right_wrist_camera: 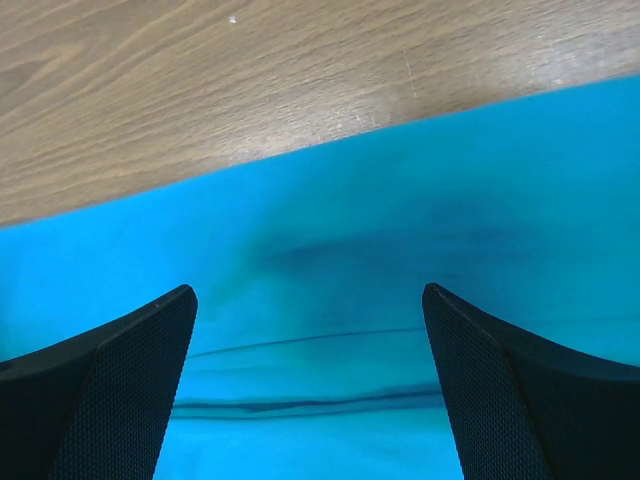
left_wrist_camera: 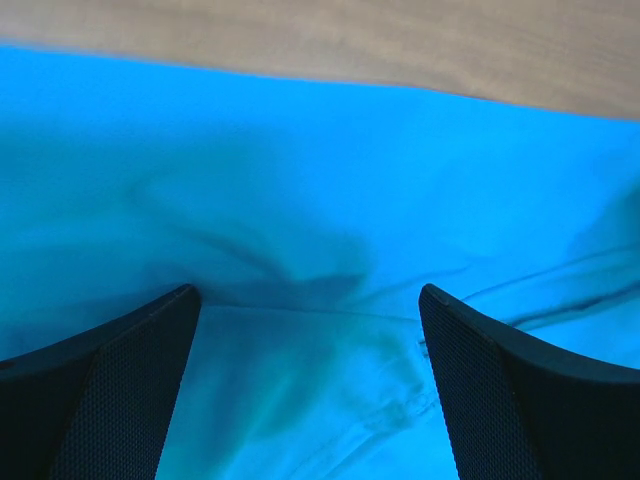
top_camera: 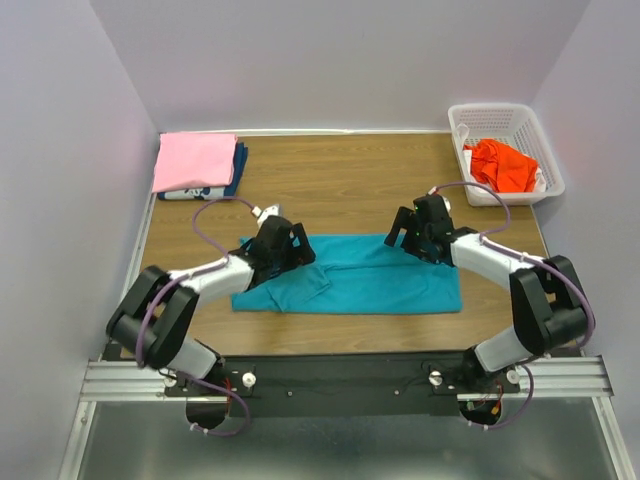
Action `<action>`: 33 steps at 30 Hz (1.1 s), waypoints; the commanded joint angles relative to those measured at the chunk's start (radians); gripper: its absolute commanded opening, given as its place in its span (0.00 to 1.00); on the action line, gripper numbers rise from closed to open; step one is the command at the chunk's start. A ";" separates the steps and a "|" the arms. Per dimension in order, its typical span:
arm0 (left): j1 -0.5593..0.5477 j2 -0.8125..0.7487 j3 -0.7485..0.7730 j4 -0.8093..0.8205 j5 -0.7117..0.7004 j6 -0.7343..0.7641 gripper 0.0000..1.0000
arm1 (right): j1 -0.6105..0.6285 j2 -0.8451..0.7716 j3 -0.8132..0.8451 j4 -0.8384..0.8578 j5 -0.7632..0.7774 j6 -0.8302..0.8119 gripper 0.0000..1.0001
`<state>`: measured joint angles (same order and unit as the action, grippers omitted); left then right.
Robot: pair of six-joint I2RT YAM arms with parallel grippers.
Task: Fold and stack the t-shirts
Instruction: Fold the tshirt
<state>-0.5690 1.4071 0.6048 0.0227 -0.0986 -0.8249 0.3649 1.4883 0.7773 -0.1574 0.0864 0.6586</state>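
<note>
A teal t-shirt [top_camera: 370, 275] lies flat across the middle of the table, partly folded into a long band. My left gripper [top_camera: 296, 243] hovers open over its left end, where a folded sleeve shows [left_wrist_camera: 320, 380]. My right gripper [top_camera: 402, 236] stands open over the far edge near its right part; the teal cloth [right_wrist_camera: 330, 330] fills the space under its fingers. Neither holds anything. A folded pink t-shirt [top_camera: 193, 160] rests on a dark blue white-printed one [top_camera: 238, 170] at the far left corner. An orange-red t-shirt [top_camera: 503, 165] lies crumpled in the basket.
The white lattice basket [top_camera: 522, 120] stands at the far right corner. Bare wooden table [top_camera: 340, 180] lies between the teal shirt and the back wall. White walls close in the table on three sides.
</note>
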 commanded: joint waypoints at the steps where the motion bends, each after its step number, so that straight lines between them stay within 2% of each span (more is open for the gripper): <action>1: 0.052 0.189 0.107 0.016 -0.017 0.038 0.98 | -0.004 0.064 0.042 -0.010 -0.002 0.016 1.00; 6: 0.116 0.484 0.419 -0.021 0.013 0.128 0.98 | -0.003 0.003 -0.074 -0.010 -0.063 0.039 1.00; 7: 0.115 0.530 0.552 -0.053 0.011 0.145 0.98 | 0.002 -0.017 -0.119 -0.010 -0.076 0.044 1.00; 9: 0.116 0.679 0.707 -0.142 0.038 0.190 0.98 | 0.018 -0.069 -0.151 -0.011 -0.114 0.055 1.00; 10: 0.116 0.726 0.789 -0.174 0.049 0.194 0.98 | 0.057 -0.082 -0.167 -0.011 -0.125 0.055 1.00; 11: 0.115 0.812 0.935 -0.235 0.083 0.201 0.98 | 0.087 -0.103 -0.186 -0.013 -0.132 0.058 1.00; 12: 0.115 0.848 1.001 -0.253 0.094 0.214 0.98 | 0.118 -0.109 -0.194 -0.014 -0.140 0.067 1.00; 13: 0.112 0.906 1.105 -0.265 0.094 0.222 0.98 | 0.196 -0.112 -0.200 -0.014 -0.143 0.079 1.00; 15: 0.113 0.964 1.208 -0.315 0.153 0.242 0.98 | 0.280 -0.109 -0.205 -0.014 -0.151 0.107 1.00; 16: 0.109 1.018 1.306 -0.348 0.160 0.251 0.98 | 0.358 -0.103 -0.205 -0.011 -0.149 0.131 1.00; 19: 0.104 1.092 1.456 -0.365 0.218 0.271 0.98 | 0.497 -0.036 -0.162 -0.013 -0.148 0.144 1.00; 22: 0.095 1.197 1.603 -0.392 0.276 0.282 0.98 | 0.592 0.048 -0.078 -0.014 -0.142 0.096 1.00; 24: 0.092 1.219 1.644 -0.394 0.304 0.282 0.98 | 0.624 0.081 -0.043 -0.014 -0.143 0.073 1.00; 33: 0.092 1.257 1.682 -0.274 0.379 0.233 0.98 | 0.646 0.047 0.039 -0.019 -0.051 0.026 1.00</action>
<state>-0.4797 2.6041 2.2665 -0.2588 0.2153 -0.5735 1.0050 1.5597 0.7883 -0.1173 -0.0170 0.7116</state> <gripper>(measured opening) 0.983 0.997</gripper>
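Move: The left hand hovers just over the left half of the folded turquoise t-shirt, whose middle lies about 11 cm to its right, 8 cm back and 2 below; the folded stack stands some 31 cm left and 25 cm farther out. From the right hand, over the t-shirt's right half, that middle is about 14 cm left, 8 cm back and 2 below, while the white basket stands some 31 cm right and 24 cm ahead. Both open grippers bear down on the cloth with their fingertips and drag the t-shirt round clockwise between them. The left sweeps forward nearly 30 cm, curving right; the right first sinks a little, then draws back and swings left, each about 15 to 20 cm, its wrist turning some 40 degrees counter-clockwise. Fingers stay wide open, and both hands ease to a stop. ##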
